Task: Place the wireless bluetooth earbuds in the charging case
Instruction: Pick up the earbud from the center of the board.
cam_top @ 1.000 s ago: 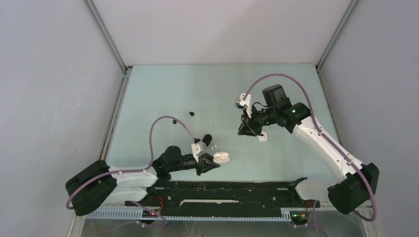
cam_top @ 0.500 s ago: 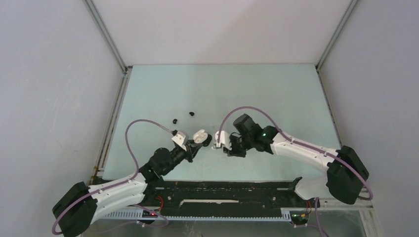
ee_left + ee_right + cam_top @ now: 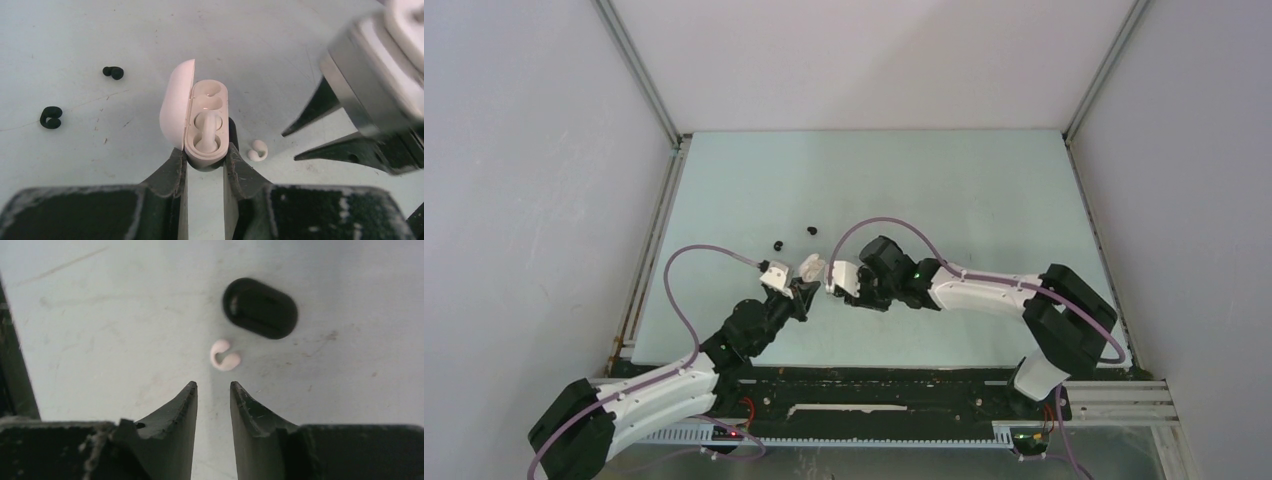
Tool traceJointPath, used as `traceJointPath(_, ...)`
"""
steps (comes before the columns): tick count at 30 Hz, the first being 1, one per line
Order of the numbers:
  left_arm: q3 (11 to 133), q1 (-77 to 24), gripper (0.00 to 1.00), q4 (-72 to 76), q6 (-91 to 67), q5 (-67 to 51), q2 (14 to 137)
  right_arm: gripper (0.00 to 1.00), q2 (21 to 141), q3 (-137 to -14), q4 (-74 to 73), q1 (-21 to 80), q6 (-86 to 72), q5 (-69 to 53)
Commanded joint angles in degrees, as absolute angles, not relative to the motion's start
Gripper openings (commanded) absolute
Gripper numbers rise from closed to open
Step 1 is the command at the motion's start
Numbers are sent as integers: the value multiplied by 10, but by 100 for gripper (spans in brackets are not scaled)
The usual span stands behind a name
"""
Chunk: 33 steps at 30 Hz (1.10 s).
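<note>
My left gripper [image 3: 206,154] is shut on the near end of a white charging case [image 3: 220,107] with its lid [image 3: 175,107] swung open to the left. One white earbud [image 3: 206,131] sits in the case's near socket; the far socket is empty. A loose white earbud [image 3: 225,356] lies on the table just right of the case and just ahead of my right gripper [image 3: 214,386], which is open with nothing between its fingers. In the top view the left gripper [image 3: 807,284] and the right gripper [image 3: 831,284] nearly meet at the table's middle.
A shut black case [image 3: 260,308] lies just beyond the loose white earbud. Two black earbuds [image 3: 114,73] [image 3: 51,117] rest on the table to the left of the white case. Grey walls enclose the table on three sides.
The right arm swept from the back right to the middle, down beside the left gripper, and its jaws have parted. The left gripper carried the white case back and to the left.
</note>
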State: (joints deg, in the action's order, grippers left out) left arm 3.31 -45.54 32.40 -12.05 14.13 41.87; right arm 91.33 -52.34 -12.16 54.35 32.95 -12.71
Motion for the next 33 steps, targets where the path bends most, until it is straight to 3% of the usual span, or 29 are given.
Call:
traceJointPath(1,25,-448,0,336,-129,159,409,36,935,-563,-45,541,204,-63)
traceJointPath(6,21,-449,0,336,-129,159,397,48,964,-576,-39,543,155,-45)
traceJointPath(11,20,-447,0,336,-129,160,396,53,991,-584,-35,547,143,-34)
traceJointPath(24,23,-447,0,336,-130,151,400,55,1029,-599,-64,543,152,-3)
traceJointPath(33,24,-447,0,336,-130,144,400,54,991,-599,-131,472,156,-26)
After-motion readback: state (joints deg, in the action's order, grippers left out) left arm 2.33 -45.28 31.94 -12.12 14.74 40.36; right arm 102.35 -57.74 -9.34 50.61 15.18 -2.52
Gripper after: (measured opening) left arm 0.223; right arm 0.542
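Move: The white earbud lies on the board roughly 4 cm ahead of the right hand, about 1 cm to its left and 4 cm below. The black case is some 7 cm ahead of this hand, 4 cm to its left; the white charging case, held by the left hand, hangs about 9 cm left, 2 cm ahead and 8 cm above. From the left hand the earbud lies about 4 cm ahead, 8 cm right and 11 cm below. The right hand's rear fingertip comes up against the white earbud and nudges it forward. To get there the hand swings forward and a little left while its fingers open wider, sinks nearly 4 cm towards the board, then slides forward and back to the right, about 5 cm forward in all, turning some 25 degrees clockwise. The left hand keeps holding the charging case still. ##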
